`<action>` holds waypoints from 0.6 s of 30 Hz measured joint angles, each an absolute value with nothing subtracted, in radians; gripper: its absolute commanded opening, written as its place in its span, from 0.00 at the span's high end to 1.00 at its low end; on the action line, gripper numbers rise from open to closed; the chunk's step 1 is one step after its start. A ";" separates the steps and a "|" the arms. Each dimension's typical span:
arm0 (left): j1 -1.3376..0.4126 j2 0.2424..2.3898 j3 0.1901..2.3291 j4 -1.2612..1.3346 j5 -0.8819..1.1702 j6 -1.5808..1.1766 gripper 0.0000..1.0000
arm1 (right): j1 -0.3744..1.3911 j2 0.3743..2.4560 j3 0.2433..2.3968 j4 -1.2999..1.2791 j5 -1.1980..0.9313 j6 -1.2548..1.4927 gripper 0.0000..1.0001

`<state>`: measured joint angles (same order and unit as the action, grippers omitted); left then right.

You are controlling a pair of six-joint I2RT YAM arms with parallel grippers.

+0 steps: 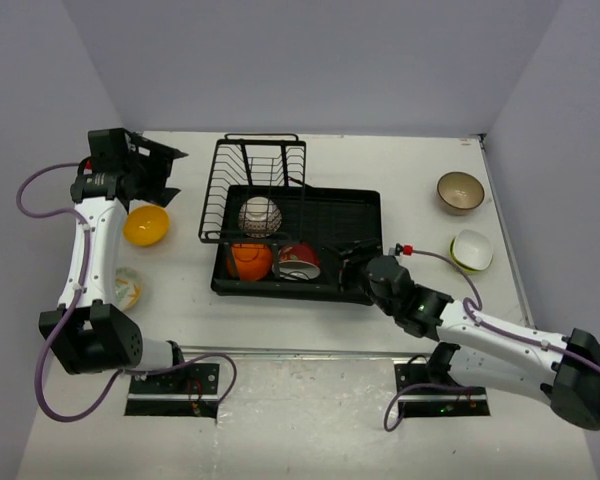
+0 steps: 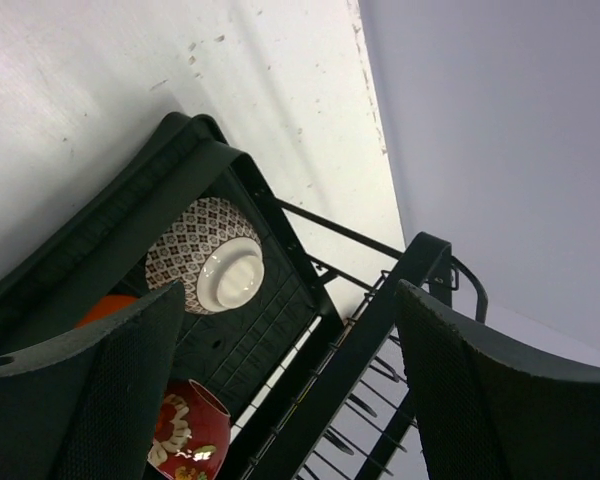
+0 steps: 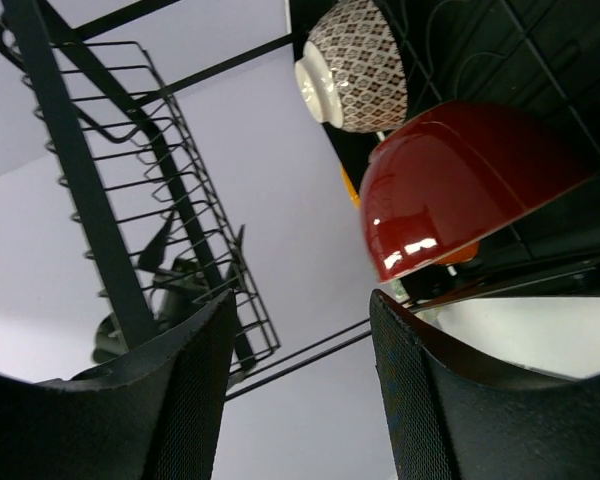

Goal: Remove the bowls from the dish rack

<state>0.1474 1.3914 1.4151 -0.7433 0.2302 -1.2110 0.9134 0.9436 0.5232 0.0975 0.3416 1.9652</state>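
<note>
The black dish rack [image 1: 255, 170] with its shallow tray [image 1: 365, 212] stands mid-table. In it are a patterned white bowl [image 1: 259, 215], an orange bowl [image 1: 249, 260] and a red bowl [image 1: 298, 263]. My right gripper [image 1: 344, 258] is over the tray's near right part, just right of the red bowl. In the right wrist view it [image 3: 300, 305] stands open and empty, with the red bowl's [image 3: 460, 190] rim just above one finger. My left gripper [image 1: 166, 170] hangs open and empty left of the rack. Its wrist view [image 2: 288, 300] looks at the patterned bowl [image 2: 205, 255] and red bowl [image 2: 188, 432].
On the table, a yellow-orange bowl [image 1: 145, 225] lies by the left arm, and a pale floral bowl [image 1: 128, 287] is partly hidden by the arm. A brown bowl [image 1: 460, 192] and a lime-and-white bowl [image 1: 472, 249] sit at the right. Grey walls enclose the table.
</note>
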 measured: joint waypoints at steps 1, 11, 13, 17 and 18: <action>0.147 1.391 1.415 -0.734 0.228 -1.219 0.15 | 0.939 0.956 0.523 0.099 0.373 1.970 0.44; 0.147 1.389 1.375 -0.563 0.228 -1.298 0.15 | 1.134 1.074 0.564 0.100 0.664 1.984 0.47; 0.147 1.389 1.366 -0.531 0.229 -1.299 0.15 | 1.166 1.120 0.582 0.104 0.709 1.987 0.47; 0.147 1.389 1.344 -0.481 0.234 -1.300 0.15 | 1.222 1.209 0.622 0.107 0.778 1.990 0.47; 0.147 1.389 1.341 -0.478 0.236 -1.300 0.15 | 1.237 1.231 0.633 0.107 0.795 1.990 0.48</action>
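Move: The red bowl stands in the tray about 9 cm to the left of the right hand, 3 cm ahead and some 12 cm below. The orange bowl is level with it and about 12 cm farther left; the patterned bowl lies about 15 cm ahead of the right hand, 19 cm left, at a similar depth. From the left hand the red bowl is roughly 12 cm back, 29 cm right and 18 cm below. The right hand, still part-open, sweeps 5 cm left and down towards the red bowl; the left rises forward 4 cm. ##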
